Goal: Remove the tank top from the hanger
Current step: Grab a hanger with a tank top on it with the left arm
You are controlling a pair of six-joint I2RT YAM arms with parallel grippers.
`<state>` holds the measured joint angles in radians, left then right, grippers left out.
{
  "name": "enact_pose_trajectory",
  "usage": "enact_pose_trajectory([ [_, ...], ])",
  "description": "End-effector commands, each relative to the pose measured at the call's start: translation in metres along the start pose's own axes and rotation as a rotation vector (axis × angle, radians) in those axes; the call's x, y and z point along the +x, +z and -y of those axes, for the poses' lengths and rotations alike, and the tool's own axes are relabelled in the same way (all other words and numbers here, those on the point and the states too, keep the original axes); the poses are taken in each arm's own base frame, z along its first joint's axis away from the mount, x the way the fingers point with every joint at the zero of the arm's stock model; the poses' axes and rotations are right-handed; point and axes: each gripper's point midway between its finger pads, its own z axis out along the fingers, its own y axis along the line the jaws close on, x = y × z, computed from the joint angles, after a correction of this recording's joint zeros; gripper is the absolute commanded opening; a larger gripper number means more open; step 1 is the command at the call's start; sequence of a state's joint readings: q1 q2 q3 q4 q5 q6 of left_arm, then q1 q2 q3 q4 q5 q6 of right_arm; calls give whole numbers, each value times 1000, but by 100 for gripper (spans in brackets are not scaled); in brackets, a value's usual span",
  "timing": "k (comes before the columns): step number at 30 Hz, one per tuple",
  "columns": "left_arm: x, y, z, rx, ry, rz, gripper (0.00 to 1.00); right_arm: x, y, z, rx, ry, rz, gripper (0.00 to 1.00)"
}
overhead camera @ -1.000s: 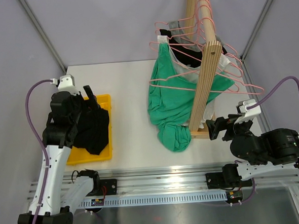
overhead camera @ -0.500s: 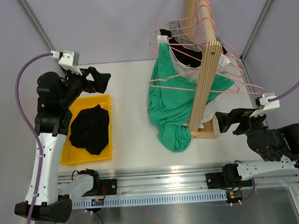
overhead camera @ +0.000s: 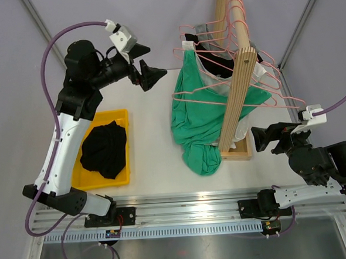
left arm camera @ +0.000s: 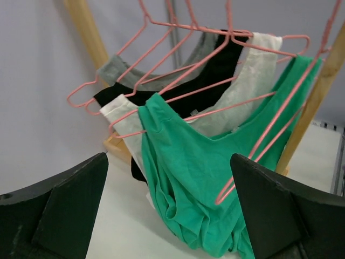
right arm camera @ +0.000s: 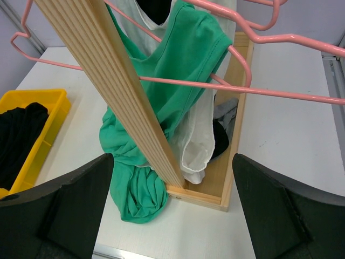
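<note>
A green tank top (overhead camera: 198, 113) hangs on a pink hanger (overhead camera: 235, 96) at the front of a wooden rack (overhead camera: 236, 84); its lower part is bunched on the table. It also shows in the left wrist view (left arm camera: 210, 178) and the right wrist view (right arm camera: 161, 108). Behind it hang white, black and grey garments (left arm camera: 215, 70) on more pink hangers. My left gripper (overhead camera: 144, 69) is open and empty, raised to the left of the rack. My right gripper (overhead camera: 267, 140) is open and empty, to the right of the rack's base.
A yellow bin (overhead camera: 120, 118) at the left holds a black garment (overhead camera: 103, 148). The rack's wooden base tray (right arm camera: 237, 135) stands on the white table (overhead camera: 151, 160). A metal rail (overhead camera: 183, 202) runs along the near edge.
My left arm has risen from the yellow bin, leaving the black garment in it, and swung right toward the rack. My right gripper has drawn back to the right and has since held still.
</note>
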<state>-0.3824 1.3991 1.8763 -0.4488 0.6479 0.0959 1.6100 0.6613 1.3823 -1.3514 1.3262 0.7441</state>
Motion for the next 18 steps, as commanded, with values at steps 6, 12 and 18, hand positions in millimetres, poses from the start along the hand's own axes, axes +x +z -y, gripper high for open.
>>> enact_pose_trajectory([
  [6,-32,26,42,290,179,88,99,0,-1,6,15,-48,-8,99],
  [12,-27,51,48,412,223,121,99,8,0,1,12,-51,-31,99],
  [18,-25,71,48,516,237,157,99,11,1,-5,18,-68,-42,99],
])
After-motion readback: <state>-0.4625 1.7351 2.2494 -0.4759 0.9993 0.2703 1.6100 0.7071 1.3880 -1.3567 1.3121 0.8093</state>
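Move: To the left hand's right, about 20 cm away, 6 cm farther out and a little lower, hangs the hanger with the green tank top. An empty pink hanger hangs some 6 cm nearer the base than that one, and the white top's hanger about 4 cm beyond it. The wooden post stands roughly 23 cm right of the left hand, 1 cm ahead. From the right hand the green top's hanger is about 16 cm ahead, 8 cm left and 8 cm higher. Swinging in sideways from the open side of the rack, the empty left hand travels about 8 cm to the right towards the green top's hanger, at nearly the same height, slowing after a quick start. Meanwhile the wrist yaws some 25 degrees clockwise and tips the fingers up about 10; the fingers stay wide open, with no touch to be seen. ##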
